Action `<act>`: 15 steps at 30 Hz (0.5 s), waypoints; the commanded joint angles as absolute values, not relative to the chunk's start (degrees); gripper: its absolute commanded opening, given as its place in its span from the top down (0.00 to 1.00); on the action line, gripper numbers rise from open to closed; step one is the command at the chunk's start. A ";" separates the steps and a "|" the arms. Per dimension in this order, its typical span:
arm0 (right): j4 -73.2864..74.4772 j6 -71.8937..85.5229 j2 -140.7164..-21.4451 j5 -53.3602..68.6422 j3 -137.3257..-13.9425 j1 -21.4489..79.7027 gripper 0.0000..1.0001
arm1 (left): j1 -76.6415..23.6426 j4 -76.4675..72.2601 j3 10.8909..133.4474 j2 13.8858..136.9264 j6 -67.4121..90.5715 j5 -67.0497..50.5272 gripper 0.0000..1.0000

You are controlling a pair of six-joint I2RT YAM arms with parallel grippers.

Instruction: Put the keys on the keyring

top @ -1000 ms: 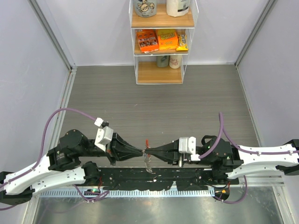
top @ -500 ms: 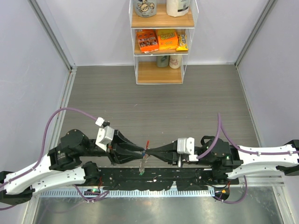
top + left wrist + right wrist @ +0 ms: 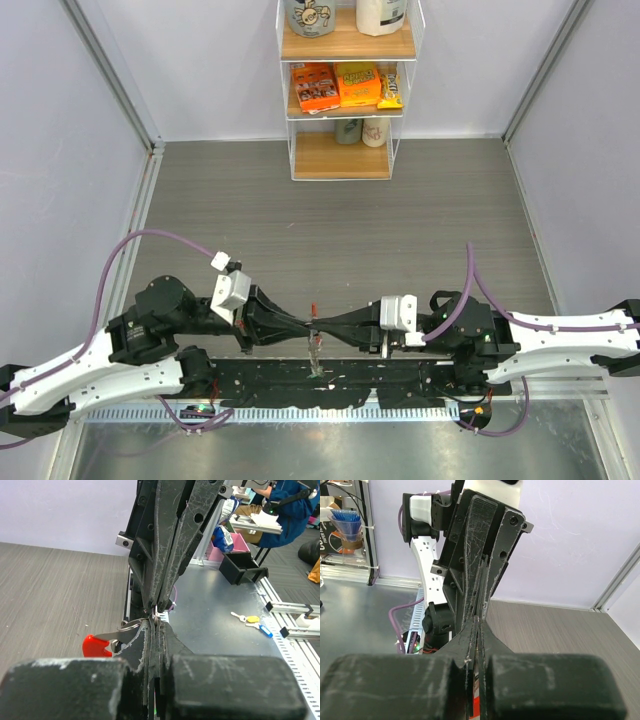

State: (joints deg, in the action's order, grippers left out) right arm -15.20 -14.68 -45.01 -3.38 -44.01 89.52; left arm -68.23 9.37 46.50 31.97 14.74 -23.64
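My left gripper [image 3: 304,327] and right gripper [image 3: 322,328] meet tip to tip above the table's near edge. Both are shut. In the left wrist view my left gripper [image 3: 153,622] pinches the keyring's silvery ring [image 3: 131,626], and the red fob [image 3: 95,646] sticks out to the left. The right fingertips [image 3: 159,602] come down from above and clamp the same ring. The fob [image 3: 313,308] shows just beyond the tips in the top view. A small silvery piece [image 3: 316,353] hangs below them. In the right wrist view my right gripper [image 3: 479,622] hides what it holds.
Two loose keys lie on the metal surface in the left wrist view, one yellow-headed [image 3: 252,619] and one blue-headed [image 3: 265,631]. A black rail [image 3: 330,385] runs under the grippers. A white shelf [image 3: 346,90] with snacks stands at the far wall.
The piece hanging below the fingertips has swung from left to right. The left wrist has shifted slightly right. The right gripper has stayed shut and the left has just closed at the same meeting point.
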 commanded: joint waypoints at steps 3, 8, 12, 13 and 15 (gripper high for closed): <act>-19.51 -15.12 -44.65 -2.55 -46.23 89.82 0.94 | -68.29 7.56 46.93 31.29 14.76 -23.12 1.00; -11.98 -14.24 -43.25 -1.85 -47.98 89.82 0.94 | -68.29 11.85 48.77 31.55 13.54 -21.62 1.00; -2.50 -12.92 -41.75 -1.84 -50.79 89.91 0.75 | -68.29 15.99 50.62 32.25 12.04 -19.96 1.00; -0.81 -12.40 -41.66 -1.67 -51.50 89.83 0.72 | -68.20 17.39 51.23 32.78 11.69 -20.13 1.00; 6.13 -11.87 -41.48 -2.37 -53.78 89.82 0.64 | -68.29 19.68 52.03 33.66 11.17 -20.56 1.00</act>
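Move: The keyring is already pinched at my left fingertips, about 1 cm to the right of my left hand and level with it; it lies roughly 1 cm to the left of my right hand, whose shut tips meet the left ones there. Its red handle reaches about 4 cm ahead of the left hand and 2 cm below, and the metal chain hangs straight beneath the left hand, its middle some 6 cm down. After a short hold I open my right fingers about a quarter of their range, letting go of the keyring, and ease that hand about 1 cm down and 1 cm right, away from my left fingertips, its tips dipping slightly. My left hand keeps its pinch on the keyring and sinks about 2 cm, fingertips tilting down some 5 degrees. ##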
